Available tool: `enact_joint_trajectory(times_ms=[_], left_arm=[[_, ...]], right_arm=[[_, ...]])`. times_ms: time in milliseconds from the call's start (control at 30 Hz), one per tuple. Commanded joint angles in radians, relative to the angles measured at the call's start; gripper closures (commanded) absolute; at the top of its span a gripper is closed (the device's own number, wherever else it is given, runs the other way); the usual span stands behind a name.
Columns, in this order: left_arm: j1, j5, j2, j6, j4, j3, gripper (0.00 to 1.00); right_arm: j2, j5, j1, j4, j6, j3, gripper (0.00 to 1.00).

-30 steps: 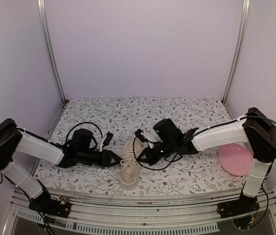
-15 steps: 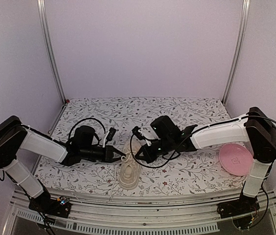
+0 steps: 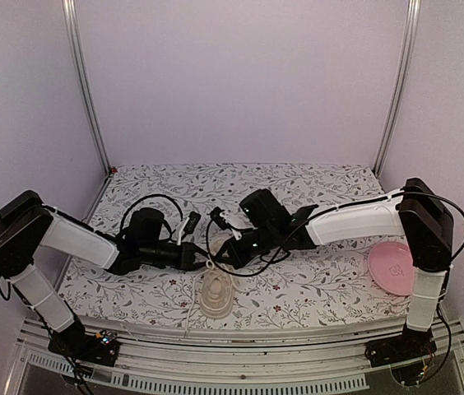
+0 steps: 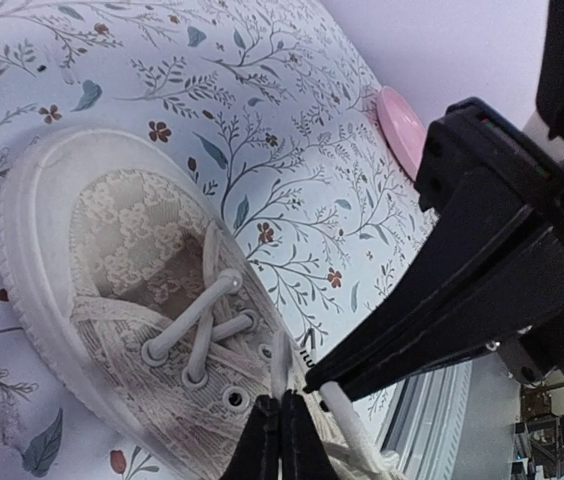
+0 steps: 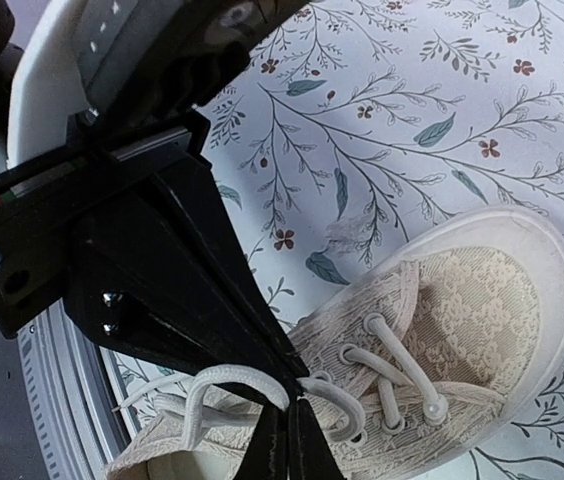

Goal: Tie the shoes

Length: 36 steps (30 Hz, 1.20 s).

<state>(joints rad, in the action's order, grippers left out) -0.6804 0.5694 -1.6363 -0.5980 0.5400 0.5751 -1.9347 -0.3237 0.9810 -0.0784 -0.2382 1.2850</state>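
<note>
The cream lace-patterned shoe (image 3: 215, 294) lies near the front edge of the mat, toe away from the arms' bases. My left gripper (image 3: 205, 262) and right gripper (image 3: 220, 257) meet tip to tip over its tongue end. In the left wrist view the left gripper (image 4: 280, 438) is shut on a white lace strand (image 4: 280, 366) above the shoe (image 4: 112, 250), with the right gripper's black fingers (image 4: 442, 300) crossing close by. In the right wrist view the right gripper (image 5: 288, 440) is shut on a white lace loop (image 5: 224, 378) over the shoe (image 5: 482, 300).
A round pink plate (image 3: 395, 268) lies on the floral mat (image 3: 298, 193) at the right, beside the right arm's base, and shows small in the left wrist view (image 4: 400, 115). Black cables loop above both wrists. The metal table rail runs just in front of the shoe.
The left gripper has moved right onto the shoe and shut on a lace strand. The right gripper, shut all along, has moved left to meet it.
</note>
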Motion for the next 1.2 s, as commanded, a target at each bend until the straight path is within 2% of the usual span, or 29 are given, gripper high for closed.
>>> enact_joint_trajectory(times_ms=[0, 333, 733, 1033, 1167], left_arm=[[0.01, -0.003, 0.006, 0.021, 0.017, -0.001, 1.0], [0.012, -0.058, 0.06, 0.005, 0.041, -0.041, 1.0], [0.013, 0.002, 0.056, 0.001, 0.056, -0.049, 1.0], [0.085, -0.056, 0.155, 0.024, -0.012, -0.082, 0.62], [0.116, -0.075, 0.165, 0.035, -0.079, -0.069, 0.58]], right_arm=[[-0.039, -0.005, 0.02, -0.026, -0.001, 0.026, 0.98], [-0.068, 0.01, 0.036, -0.054, -0.019, 0.024, 0.98], [-0.072, 0.031, 0.038, -0.064, -0.021, 0.014, 0.98], [-0.069, 0.037, 0.038, -0.063, -0.023, 0.007, 0.98], [-0.067, 0.035, 0.038, -0.058, -0.022, 0.007, 0.98]])
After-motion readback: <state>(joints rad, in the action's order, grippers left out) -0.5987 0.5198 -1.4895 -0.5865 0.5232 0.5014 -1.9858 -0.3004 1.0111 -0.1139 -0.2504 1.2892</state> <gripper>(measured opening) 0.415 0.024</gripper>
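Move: The right hand, pinching a lace loop, hangs over the shoe: the upper lacing by the tongue is about 4 cm below and 1 cm back of it. The toe is some 10 cm ahead, 2 cm right and 7 cm down; the opening 8 cm back, 1 cm left and 7 cm down; a loose lace tail 6 cm back, 6 cm left. From the left hand, that lacing lies roughly 2 cm right, 1 cm back and 3 cm below. Down and slightly back sinks the right hand, about 3 cm, keeping its closed pinch on the lace loop, bringing it to the upper lacing, then holds still there. The left hand, shut on lace close beside it, barely shifts at first, then opens its fingers nearly halfway, lets go and backs off left, forward and up, some 4 cm. ##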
